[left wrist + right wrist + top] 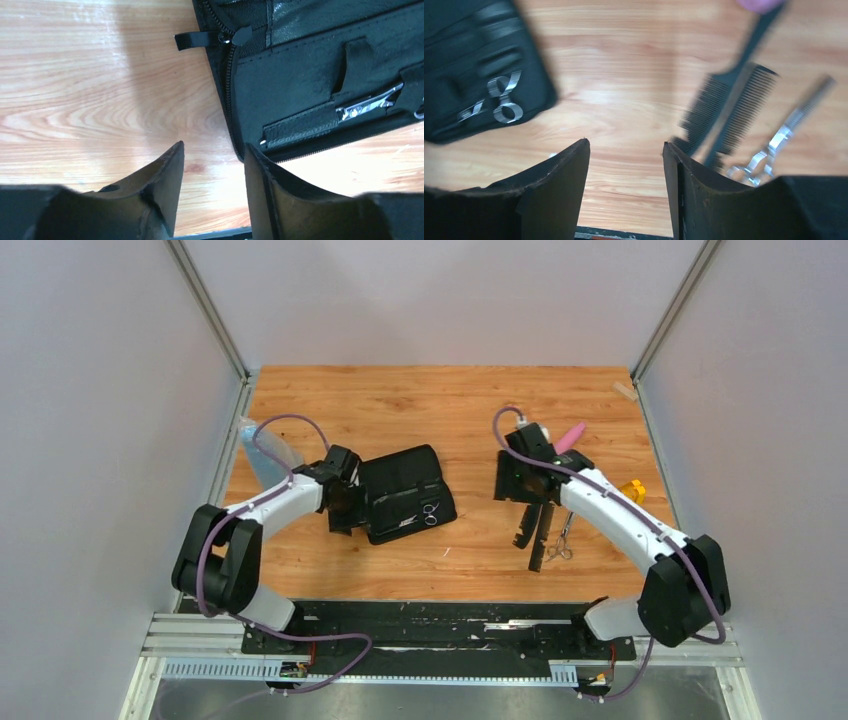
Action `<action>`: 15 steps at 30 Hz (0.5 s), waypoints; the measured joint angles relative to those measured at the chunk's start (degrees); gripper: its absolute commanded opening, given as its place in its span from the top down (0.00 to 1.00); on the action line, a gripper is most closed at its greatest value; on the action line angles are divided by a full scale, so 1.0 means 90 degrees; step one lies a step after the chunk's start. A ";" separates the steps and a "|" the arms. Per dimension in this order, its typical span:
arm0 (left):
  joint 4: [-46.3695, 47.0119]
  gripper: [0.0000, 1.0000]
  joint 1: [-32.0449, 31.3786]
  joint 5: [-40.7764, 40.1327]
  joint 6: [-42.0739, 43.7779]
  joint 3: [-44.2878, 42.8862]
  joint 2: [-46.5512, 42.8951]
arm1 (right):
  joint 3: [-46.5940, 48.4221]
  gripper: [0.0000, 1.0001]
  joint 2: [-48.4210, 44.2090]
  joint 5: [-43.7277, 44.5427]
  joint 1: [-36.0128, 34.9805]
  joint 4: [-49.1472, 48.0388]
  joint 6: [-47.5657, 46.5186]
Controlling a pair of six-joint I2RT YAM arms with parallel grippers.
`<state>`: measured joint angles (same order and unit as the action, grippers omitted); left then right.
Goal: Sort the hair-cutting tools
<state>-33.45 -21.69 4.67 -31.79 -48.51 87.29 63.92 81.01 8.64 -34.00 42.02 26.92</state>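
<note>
An open black case (400,490) lies left of centre, with one pair of silver scissors (430,513) tucked under its straps. The blades (370,105) show in the left wrist view and the ring handles (504,97) in the right wrist view. My left gripper (342,508) hovers at the case's left edge, open, with only bare wood between its fingers (170,170). Two black combs (533,530) and a second pair of scissors (563,540) lie loose on the table under my right arm. My right gripper (624,147) is open and empty, with the combs (729,110) and scissors (784,135) just to its right.
A pink tapered tool (571,436) lies behind the right gripper. A translucent blue plastic bag lies at the table's left edge, and a small yellow object (632,490) is beside the right arm. Grey walls enclose the wooden table (440,400).
</note>
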 measured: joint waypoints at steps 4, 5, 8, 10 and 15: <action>-0.0372 0.08 0.0000 -0.0185 0.0083 -0.0002 -0.0486 | -0.0670 0.40 -0.0544 0.0100 0.1396 0.0408 0.0352; -0.0500 0.02 0.0000 -0.0250 0.0100 -0.0034 -0.0656 | -0.0775 0.40 -0.0636 0.0104 0.1659 0.0474 0.0415; -0.0746 0.00 0.0000 -0.0466 0.0216 -0.0226 -0.1076 | -0.1083 0.40 -0.0801 0.0095 0.2594 0.0580 0.0619; -0.0860 0.00 0.0000 -0.0617 0.0306 -0.0389 -0.1338 | -0.1219 0.41 -0.0763 0.0085 0.3014 0.0597 0.0690; -0.0957 0.00 0.0000 -0.1124 0.0673 -0.0690 -0.2166 | -0.1430 0.46 -0.0274 -0.0092 0.3495 0.0549 0.0848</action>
<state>-42.06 -21.69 -5.45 -25.74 -54.72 67.79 51.05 78.54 7.81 -2.55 46.96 34.54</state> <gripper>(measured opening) 0.995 0.572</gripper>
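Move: From the right hand, the loose scissors lie about 15 cm to the right and 3 cm back, some 12 cm below. The straight comb is about 10 cm right and 4 cm back, the tail comb 7 cm right and level, the pink clipper 13 cm right and 15 cm ahead, all about as low. From the left hand, the middle of the open case lies some 12 cm right, 8 cm ahead and 2 cm lower, its scissors 15 cm right and 3 cm ahead. The right hand sweeps some 16 cm to the right over the two combs towards the loose scissors, then sinks more as the sweep dies out, about 6 cm down in all and a little back, turning nearly 40 degrees clockwise and tipping its fingers closer to straight down, still about half open and touching nothing. Meanwhile the left hand rises about 11 cm clear of the near left corner of the case, drifting slightly left, its fingertips tilting forward some 20 degrees as the fingers spread from half to fully open. ##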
